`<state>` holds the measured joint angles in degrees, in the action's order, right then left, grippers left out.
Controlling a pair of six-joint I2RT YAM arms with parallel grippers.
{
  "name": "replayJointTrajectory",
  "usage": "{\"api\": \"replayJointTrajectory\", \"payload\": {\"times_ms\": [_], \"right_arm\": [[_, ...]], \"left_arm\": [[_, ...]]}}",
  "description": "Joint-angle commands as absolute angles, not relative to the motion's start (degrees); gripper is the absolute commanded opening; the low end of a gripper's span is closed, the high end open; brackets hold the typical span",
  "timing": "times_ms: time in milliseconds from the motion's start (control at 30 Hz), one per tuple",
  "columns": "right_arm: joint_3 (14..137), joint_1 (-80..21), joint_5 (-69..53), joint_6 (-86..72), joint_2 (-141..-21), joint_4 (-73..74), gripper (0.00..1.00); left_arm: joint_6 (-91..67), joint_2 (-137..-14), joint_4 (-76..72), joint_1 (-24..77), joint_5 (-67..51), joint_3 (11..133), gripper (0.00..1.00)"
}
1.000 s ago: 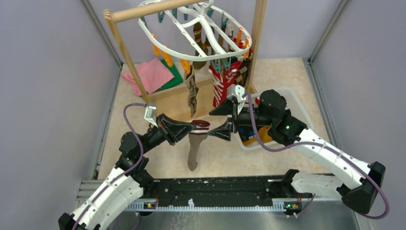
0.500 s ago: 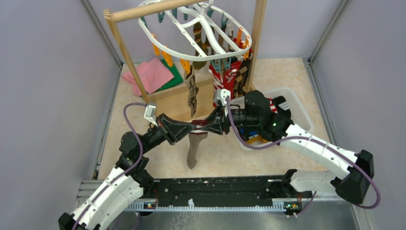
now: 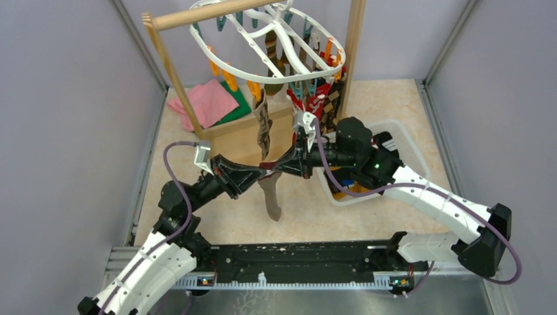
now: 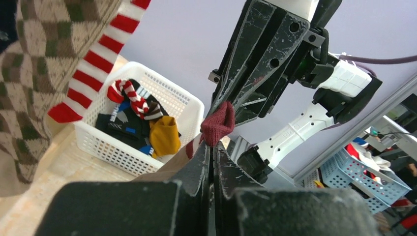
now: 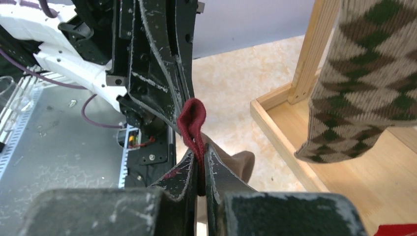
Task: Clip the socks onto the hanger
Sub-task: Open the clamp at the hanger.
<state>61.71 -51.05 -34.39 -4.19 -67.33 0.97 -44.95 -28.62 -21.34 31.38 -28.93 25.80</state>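
Note:
A brown sock (image 3: 271,197) with a dark red cuff (image 4: 219,123) hangs mid-table between the two arms. My left gripper (image 3: 265,173) is shut on the cuff from the left, its tips (image 4: 212,147) pinching the fabric. From the right, my right gripper (image 3: 281,167) is shut on the same cuff (image 5: 192,120), with the fold clamped between its fingers (image 5: 200,153). The white oval hanger (image 3: 263,39) hangs from the wooden rack behind. A brown argyle sock (image 3: 264,128) and a red-and-white striped sock (image 3: 303,118) dangle from its clips.
A white perforated basket (image 3: 402,136) at the right holds several socks, a mustard one (image 4: 164,135) among them. Pink (image 3: 207,102) and green (image 3: 238,110) cloths lie at the back left. The rack's wooden base tray (image 5: 295,147) stands just behind the grippers.
My right gripper has moved left to the cuff and shut on it. The sock's hanging foot has swung a little to the right. The left arm has shifted slightly.

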Motion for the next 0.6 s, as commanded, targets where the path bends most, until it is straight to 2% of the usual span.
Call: {"api": "replayJointTrajectory", "payload": {"times_ms": [0, 100, 167, 200, 233, 300, 433, 567], "right_arm": [[70.5, -52.2, -35.2, -4.8, -70.3, 4.2, 0.0], [74.3, -52.6, -35.1, -3.3, -72.2, 7.7, 0.0], [76.5, -52.7, -33.8, -2.8, -73.0, 9.4, 0.0], [77.6, -52.8, -32.9, -2.4, -73.4, 10.3, 0.0], [78.8, -52.8, -32.0, -2.0, -73.8, 11.4, 0.0], [80.9, -53.1, -30.1, -1.1, -74.5, 12.9, 0.0], [83.4, -54.2, -27.5, -0.7, -75.7, 13.4, 0.0], [85.0, -55.6, -24.6, -0.2, -76.8, 13.7, 0.0]], "left_arm": [[-35.4, -27.4, -15.8, 31.2, -27.9, 31.6, 0.09], [-27.9, -27.3, -8.9, 31.1, -26.1, 36.3, 0.27], [-21.6, -27.3, -2.9, 31.2, -22.4, 40.8, 0.31], [-18.5, -27.4, 0.7, 31.1, -19.9, 43.5, 0.37], [-15.9, -27.7, 4.2, 31.2, -16.0, 47.8, 0.47], [-11.8, -29.1, 8.9, 31.1, -11.5, 53.5, 0.57], [-9.4, -36.3, 17.6, 31.2, -6.2, 65.5, 0.71], [-10.9, -43.6, 22.0, 31.2, -3.0, 74.2, 0.77]]}}
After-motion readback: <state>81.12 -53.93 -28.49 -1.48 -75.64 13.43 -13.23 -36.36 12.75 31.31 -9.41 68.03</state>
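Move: The free orange clamp on the hanger's near rim hangs about 13 cm ahead of the left hand, some 8 cm to its left and 20 cm above. The clamp holding the argyle sock sits about 6 cm right of it and 2 cm nearer; the next free orange clamp is 5 cm left of it and 4 cm farther out. From the right hand the aimed-at clamp lies about 13 cm ahead, 10 cm left and 20 cm up. Upward, slowly at first and then quickly, the left hand lets go of the maroon cuff, its fingers spreading wide, and climbs about 16 cm while drifting left towards the free orange clamps, turning some 30 degrees counter-clockwise and tipping its fingers up. The right hand keeps its pinch on the cuff and lifts it about 5 cm, edging left. ##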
